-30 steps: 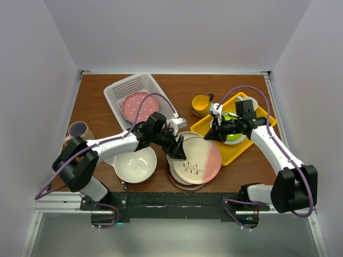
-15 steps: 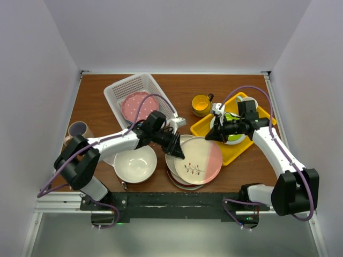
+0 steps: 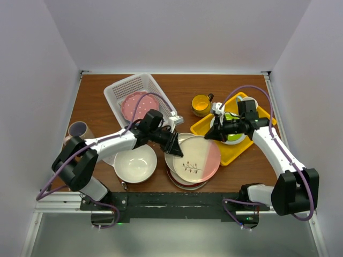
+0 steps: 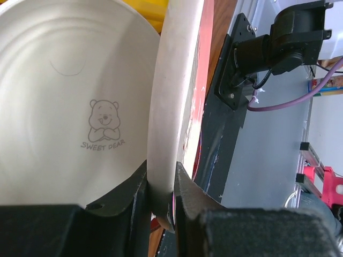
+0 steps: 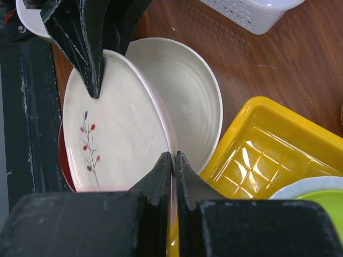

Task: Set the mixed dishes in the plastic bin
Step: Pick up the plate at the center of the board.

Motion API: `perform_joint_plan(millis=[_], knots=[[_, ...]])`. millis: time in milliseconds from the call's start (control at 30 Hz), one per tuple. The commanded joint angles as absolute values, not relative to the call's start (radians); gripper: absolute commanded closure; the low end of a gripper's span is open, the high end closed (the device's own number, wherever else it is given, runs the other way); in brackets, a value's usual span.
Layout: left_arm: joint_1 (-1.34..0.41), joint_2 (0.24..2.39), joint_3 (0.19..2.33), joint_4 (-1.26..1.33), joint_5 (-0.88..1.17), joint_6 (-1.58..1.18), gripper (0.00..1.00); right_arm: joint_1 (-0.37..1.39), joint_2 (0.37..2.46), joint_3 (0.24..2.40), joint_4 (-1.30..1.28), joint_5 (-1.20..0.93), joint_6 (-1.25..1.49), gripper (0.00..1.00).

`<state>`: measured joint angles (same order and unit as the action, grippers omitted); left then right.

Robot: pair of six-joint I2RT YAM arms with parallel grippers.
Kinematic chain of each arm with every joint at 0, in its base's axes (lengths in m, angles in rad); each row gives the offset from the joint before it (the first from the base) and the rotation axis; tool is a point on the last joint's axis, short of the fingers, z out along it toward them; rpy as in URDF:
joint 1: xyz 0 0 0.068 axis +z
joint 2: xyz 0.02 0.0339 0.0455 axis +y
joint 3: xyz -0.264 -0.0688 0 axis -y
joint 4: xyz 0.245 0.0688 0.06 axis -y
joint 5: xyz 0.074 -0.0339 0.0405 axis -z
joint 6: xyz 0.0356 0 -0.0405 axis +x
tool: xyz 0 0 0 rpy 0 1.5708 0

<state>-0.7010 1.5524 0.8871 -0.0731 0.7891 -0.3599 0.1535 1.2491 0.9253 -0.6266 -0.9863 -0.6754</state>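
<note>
My left gripper (image 3: 173, 143) (image 4: 161, 187) is shut on the left rim of the cream-pink plate (image 3: 194, 158) (image 4: 174, 80), which tilts above a stack. Under it lie a white plate printed with a bear (image 4: 69, 107) (image 5: 187, 91) and the dark red-rimmed bowl (image 3: 185, 183). My right gripper (image 3: 213, 134) (image 5: 174, 158) is shut on the same plate's (image 5: 118, 134) back edge. The plastic bin (image 3: 120, 88) stands at the back left with the pink dotted plate (image 3: 136, 105) inside. The large cream bowl (image 3: 135, 164), yellow mug (image 3: 201, 104) and pinkish mug (image 3: 77, 131) sit on the table.
A yellow tray (image 3: 236, 152) (image 5: 257, 144) at the right carries a lime-green plate (image 3: 233, 136) and a white cup (image 3: 249, 101). The left arm stretches between the bin and the cream bowl. Walls close in the table on three sides.
My left gripper has shut on the cream-pink plate's rim and drawn back a little to the upper left, tipping the plate. The right arm has barely moved.
</note>
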Motion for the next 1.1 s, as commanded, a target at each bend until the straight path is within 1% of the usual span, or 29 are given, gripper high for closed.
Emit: perform_joint_plan(millis=[0,33,133,167,367,667,800,1067], knots=[[-0.684,1.49,0.882,0.078,0.853,-0.345,1.0,0.153,1.249,0.96,-0.611,-1.017,-0.681,0.94],[-0.68,1.485,0.877,0.081,0.856,-0.351,1.0,0.153,1.249,0.962,-0.612,-1.019,-0.683,0.89],[-0.67,1.471,0.868,0.1,0.87,-0.367,1.0,0.152,1.247,0.962,-0.615,-1.023,-0.681,0.83],[-0.667,1.468,0.865,0.107,0.873,-0.371,1.0,0.15,1.247,0.962,-0.617,-1.023,-0.681,0.78],[-0.652,1.445,0.85,0.147,0.893,-0.406,1.0,0.141,1.238,0.962,-0.623,-1.035,-0.684,0.62],[-0.627,1.428,0.83,0.196,0.923,-0.456,1.0,0.123,1.227,0.957,-0.627,-1.045,-0.68,0.45],[-0.617,1.413,0.816,0.219,0.933,-0.483,1.0,0.107,1.218,0.957,-0.632,-1.054,-0.678,0.34],[-0.611,1.388,0.807,0.229,0.939,-0.509,1.0,0.068,1.189,0.962,-0.653,-1.094,-0.687,0.22]])
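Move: In the left hand's grip is the rim of the cream-and-pink plate. The white bin, where it is headed, lies about 20 cm ahead, 16 to the left and a little lower; the white bowl sits 18 cm to the left and 3 back, and another white plate about 2 cm to the right, level with the hand and lower. The right hand pinches the held plate, its middle 8 cm back and 5 left; the yellow tray is 10 right and 4 ahead. Spreading its fingers wide, the right hand lets go of the plate's far right rim and stays almost in place, easing about 1 cm right and up. The left hand keeps its pinch on the left rim and lifts the plate roughly 3 cm off the stack, drifting 1.5 cm forward and left towards the bin while rolling some 5–10 degrees so the plate's right side comes up. ##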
